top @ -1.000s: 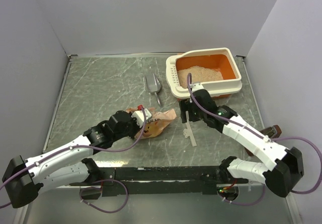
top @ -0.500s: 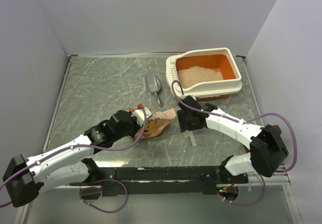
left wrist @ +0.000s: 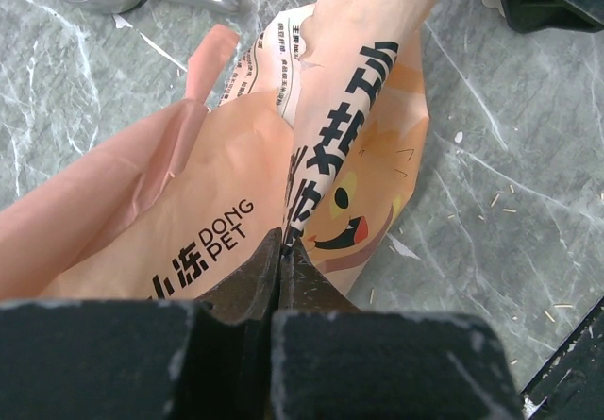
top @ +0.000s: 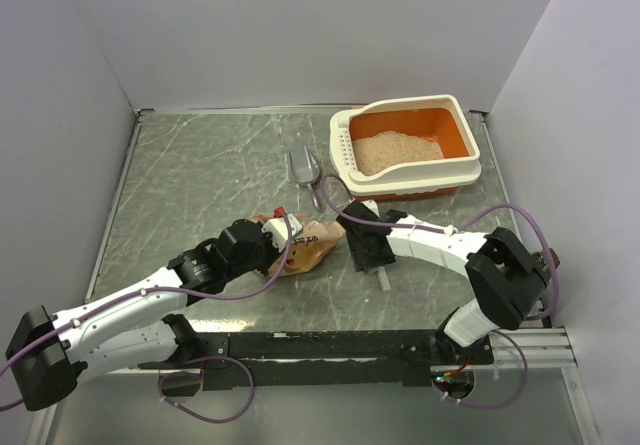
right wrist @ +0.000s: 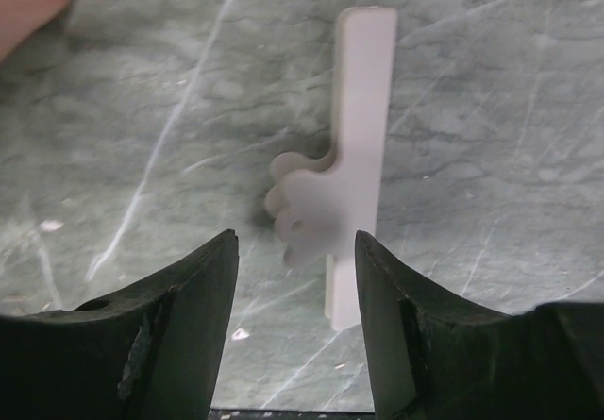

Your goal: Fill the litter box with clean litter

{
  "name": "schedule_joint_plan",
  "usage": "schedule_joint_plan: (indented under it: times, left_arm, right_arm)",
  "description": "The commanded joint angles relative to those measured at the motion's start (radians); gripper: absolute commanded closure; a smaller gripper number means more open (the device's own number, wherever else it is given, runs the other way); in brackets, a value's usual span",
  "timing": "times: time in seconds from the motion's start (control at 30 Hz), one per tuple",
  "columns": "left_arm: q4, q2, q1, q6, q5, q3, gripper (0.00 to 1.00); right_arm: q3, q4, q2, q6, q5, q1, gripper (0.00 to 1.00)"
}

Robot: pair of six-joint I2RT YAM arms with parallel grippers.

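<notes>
The litter box (top: pixel 415 178), cream rim and orange basin, stands at the back right with pale beige clean litter (top: pixel 396 150) heaped inside. A tan-orange printed bag (top: pixel 312 246) lies crumpled at the table's middle. My left gripper (top: pixel 274 237) is shut on a fold of the bag (left wrist: pixel 236 175), its jaws (left wrist: pixel 283 250) pressed together on the paper. My right gripper (top: pixel 361 251) hangs just right of the bag, open. A flat white plastic clip (right wrist: pixel 357 165) lies on the table between its fingertips (right wrist: pixel 295 250), untouched.
A grey metal scoop (top: pixel 304 168) lies left of the litter box, its handle toward the bag. The clip's lower end (top: pixel 384 279) pokes out below the right gripper. Grey walls close in on three sides, with a black rail along the near edge.
My right arm has come down from the front of the litter box to just over the white clip beside the bag, and its jaws have narrowed. The left gripper and bag have not moved.
</notes>
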Motion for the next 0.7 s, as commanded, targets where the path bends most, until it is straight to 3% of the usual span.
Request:
schedule_joint_plan:
  times: [0.0, 0.13, 0.5, 0.67]
  left_arm:
    - [-0.032, -0.004, -0.001, -0.017, -0.014, 0.019, 0.99]
    - [-0.032, -0.006, -0.001, -0.017, -0.011, 0.017, 0.99]
    - [-0.035, 0.005, -0.003, -0.02, -0.007, 0.019, 0.99]
    - [-0.035, 0.004, -0.003, -0.018, -0.005, 0.017, 0.99]
  right_arm:
    - [0.023, -0.008, 0.032, 0.027, 0.072, 0.005, 0.41]
    - [0.031, -0.009, 0.057, 0.035, 0.098, 0.007, 0.43]
    - [0.04, -0.011, 0.055, 0.037, 0.116, 0.007, 0.65]
    - [0.034, -0.012, 0.055, 0.038, 0.127, 0.007, 0.82]
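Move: Just under the right fingertips, some 2 cm below, lies the beige sealing clip, its middle about 2 cm ahead and 2 cm to the right. From the right hand, the paper litter bag is roughly 14 cm left and 4 cm ahead, and the scoop some 15 cm left and 22 cm ahead. The clip lies about 21 cm to the left hand's right, 2 cm back and 12 cm below. Edging about 1 cm right and 1 cm down onto the clip, the right hand then creeps some 1 cm forward, easing up by about half a centimetre, while its fingers close from over half open to a quarter open and pinch the clip's scalloped tab. The left hand stays put and keeps its hold on the rolled bag top. ##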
